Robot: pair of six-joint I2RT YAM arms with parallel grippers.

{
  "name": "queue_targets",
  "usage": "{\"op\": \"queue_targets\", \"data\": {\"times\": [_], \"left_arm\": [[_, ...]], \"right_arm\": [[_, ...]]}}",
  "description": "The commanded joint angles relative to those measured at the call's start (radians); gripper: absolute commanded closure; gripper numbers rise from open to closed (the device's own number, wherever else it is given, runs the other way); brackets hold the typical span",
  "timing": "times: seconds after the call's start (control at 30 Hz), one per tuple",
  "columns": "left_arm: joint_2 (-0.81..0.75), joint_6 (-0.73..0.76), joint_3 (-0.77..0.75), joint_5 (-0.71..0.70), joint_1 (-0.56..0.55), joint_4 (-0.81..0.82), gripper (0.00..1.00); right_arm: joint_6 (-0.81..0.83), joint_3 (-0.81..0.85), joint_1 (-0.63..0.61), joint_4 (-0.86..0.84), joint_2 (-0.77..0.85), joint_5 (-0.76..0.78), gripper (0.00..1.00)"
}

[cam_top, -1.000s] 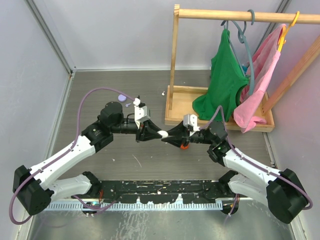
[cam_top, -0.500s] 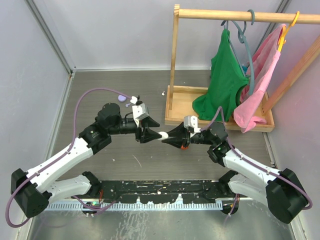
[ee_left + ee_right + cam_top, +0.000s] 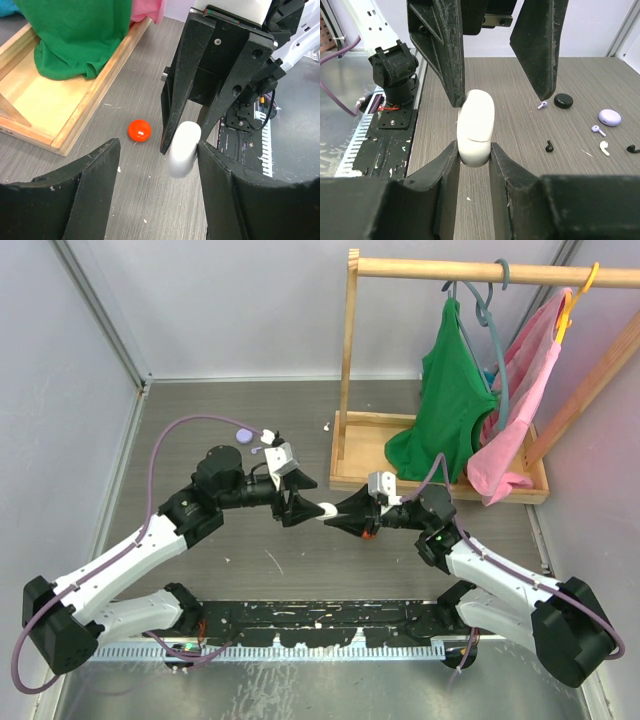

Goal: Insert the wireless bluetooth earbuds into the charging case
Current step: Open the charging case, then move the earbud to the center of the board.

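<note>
A white charging case hangs above the table between the two arms, its lid closed. My right gripper is shut on the case's lower end. My left gripper stands open around the other end of the case: one finger lies right beside it, the other well apart. Tiny earbuds lie loose on the table beyond: a lilac one, a black one and a white one.
A red round case lies on the table under the right arm. A black case and a lilac case lie near the earbuds. A wooden rack tray with green and pink garments stands at the back right.
My left gripper's jaws have spread apart and let go of the white case. The right gripper keeps its hold, and neither arm has moved much.
</note>
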State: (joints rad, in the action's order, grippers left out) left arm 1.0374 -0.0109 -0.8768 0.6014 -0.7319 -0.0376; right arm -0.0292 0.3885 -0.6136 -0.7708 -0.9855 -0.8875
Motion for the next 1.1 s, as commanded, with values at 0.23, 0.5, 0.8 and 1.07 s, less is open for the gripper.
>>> {"op": "queue_targets", "data": {"times": [0.23,0.5,0.8,1.07], "left_arm": [[0.047,-0.047,-0.053,-0.134,0.041,0.015,0.35],[0.069,-0.069,-0.053,-0.163,0.054,0.019,0.35],[0.176,-0.17,-0.09,-0.4,0.118,0.027,0.3],[0.535,-0.272,-0.284,-0.486,0.21,0.046,0.35]], "right_arm": [[-0.015,0.003,-0.018,-0.108,0.029,-0.071,0.99],[-0.006,-0.002,-0.02,-0.096,0.029,-0.015,0.99],[0.096,-0.012,-0.02,0.082,0.041,0.315,0.99],[0.104,-0.084,-0.019,0.009,0.053,0.482,0.99]]}}
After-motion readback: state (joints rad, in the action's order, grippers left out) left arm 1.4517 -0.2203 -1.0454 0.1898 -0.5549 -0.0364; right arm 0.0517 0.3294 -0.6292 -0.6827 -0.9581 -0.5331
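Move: The white charging case, pinched in the right hand and sticking out some 2 cm to the left of its pads, lies about 2 cm back, 2 cm right and 2 cm below the left hand's point. The near white earbud is some 34 cm ahead, 13 cm left and 27 cm down of the left hand. A black earbud lies about 21 cm ahead and 14 cm left, down on the table. The orange case sits roughly 11 cm ahead, 9 cm right and 22 cm below the right hand. The case's lid is pushed forward by the left hand's rear fingertip, already against it, as that hand eases forward; the left hand then comes free and sweeps on, about 16 cm forward and 8 down in all, towards the white earbud, fingers still open, turning some 35 degrees counter-clockwise. The right hand keeps its pinch, drawing back slightly, then going forward and a little down, turning clockwise. ##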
